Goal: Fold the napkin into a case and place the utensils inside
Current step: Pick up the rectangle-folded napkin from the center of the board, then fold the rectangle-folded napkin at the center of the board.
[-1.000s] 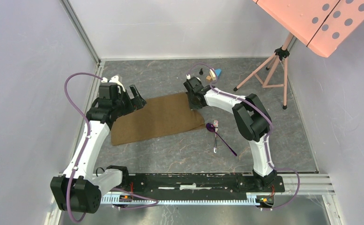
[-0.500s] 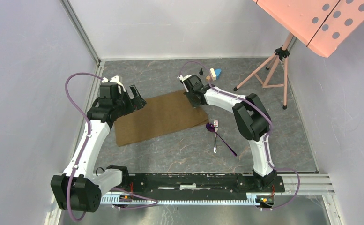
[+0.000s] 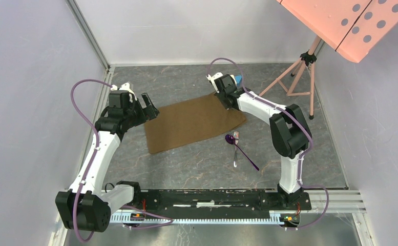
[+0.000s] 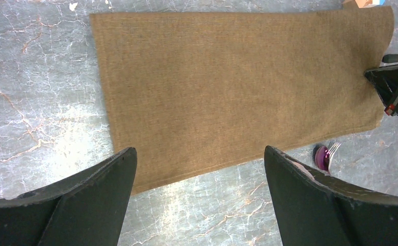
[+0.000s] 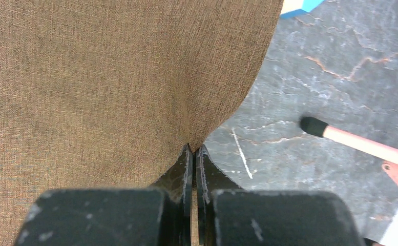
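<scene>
The brown napkin [image 3: 194, 123] lies flat on the table as a long rectangle, and it also fills the left wrist view [image 4: 237, 87]. My right gripper [image 3: 228, 99] is shut on the napkin's far right edge, pinching a bit of cloth [image 5: 99, 77] between its fingertips [image 5: 194, 147]. My left gripper [image 3: 150, 110] hovers wide open past the napkin's left end, with nothing between its fingers [image 4: 199, 151]. The purple spoon [image 3: 231, 138] and the silver fork [image 3: 235, 148] lie crossed on the table just in front of the napkin's near right corner.
Small coloured blocks [image 3: 236, 79] sit behind the right gripper, one blue [image 5: 296, 6]. A pink tripod [image 3: 294, 77] stands at the back right, one of its feet [image 5: 314, 126] close to the right gripper. A pink perforated board [image 3: 350, 20] hangs above. Walls enclose the table.
My right gripper closed on the napkin's edge and dragged the whole cloth to the right, so its left end now lies near my left gripper. The left arm stayed put.
</scene>
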Action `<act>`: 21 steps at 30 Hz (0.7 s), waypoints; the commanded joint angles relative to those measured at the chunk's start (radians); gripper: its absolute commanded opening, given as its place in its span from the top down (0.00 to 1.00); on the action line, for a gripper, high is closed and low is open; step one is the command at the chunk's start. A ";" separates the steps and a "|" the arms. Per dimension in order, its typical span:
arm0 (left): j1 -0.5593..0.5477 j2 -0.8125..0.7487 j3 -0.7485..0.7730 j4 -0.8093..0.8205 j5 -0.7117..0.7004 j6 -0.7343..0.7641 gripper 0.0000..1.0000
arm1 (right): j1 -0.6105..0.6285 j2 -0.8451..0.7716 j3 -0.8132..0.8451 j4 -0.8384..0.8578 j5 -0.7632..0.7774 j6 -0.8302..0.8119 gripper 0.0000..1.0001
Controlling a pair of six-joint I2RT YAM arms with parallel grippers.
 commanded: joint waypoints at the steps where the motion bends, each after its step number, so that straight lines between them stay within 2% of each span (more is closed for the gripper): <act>1: 0.001 -0.003 -0.001 0.026 -0.012 0.066 0.00 | 0.013 -0.051 -0.001 0.021 0.068 -0.092 1.00; 7: 0.002 -0.009 -0.001 0.026 -0.026 0.065 0.00 | 0.105 -0.071 0.044 -0.025 0.051 -0.025 1.00; 10: 0.006 -0.016 0.002 0.020 -0.050 0.062 0.00 | 0.196 -0.048 0.094 -0.050 -0.032 0.024 1.00; 13: 0.019 -0.036 0.002 0.011 -0.089 0.051 0.00 | 0.264 -0.007 0.162 -0.053 -0.135 0.142 1.00; 21: 0.032 -0.102 -0.009 0.009 -0.169 0.037 0.00 | 0.310 0.058 0.156 0.194 -0.485 0.483 1.00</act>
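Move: My right fingers already pinch the napkin's raised right part. Its left end lies about 34 cm to my right hand's left, some 12 cm back and 7 cm below. The wooden and blue blocks stand about 15 cm straight ahead; the fork lies some 19 cm back and 1 cm right, with the spoon 3 cm farther back and 4 cm right of it. From my open left hand, the napkin's left end is roughly 4 cm left, level fore-and-aft, about 17 cm below. After nudging barely a centimetre right, I sweep my right hand fast to the left, about 21 cm, drawing back some 10 and rising nearly 5, so the pinched cloth goes over the napkin towards its left end. I keep the fingers shut, rolling the hand's left side up and turning it counter-clockwise. Late on, my open left hand edges 3 cm left and lifts slightly, clear of the cloth. ##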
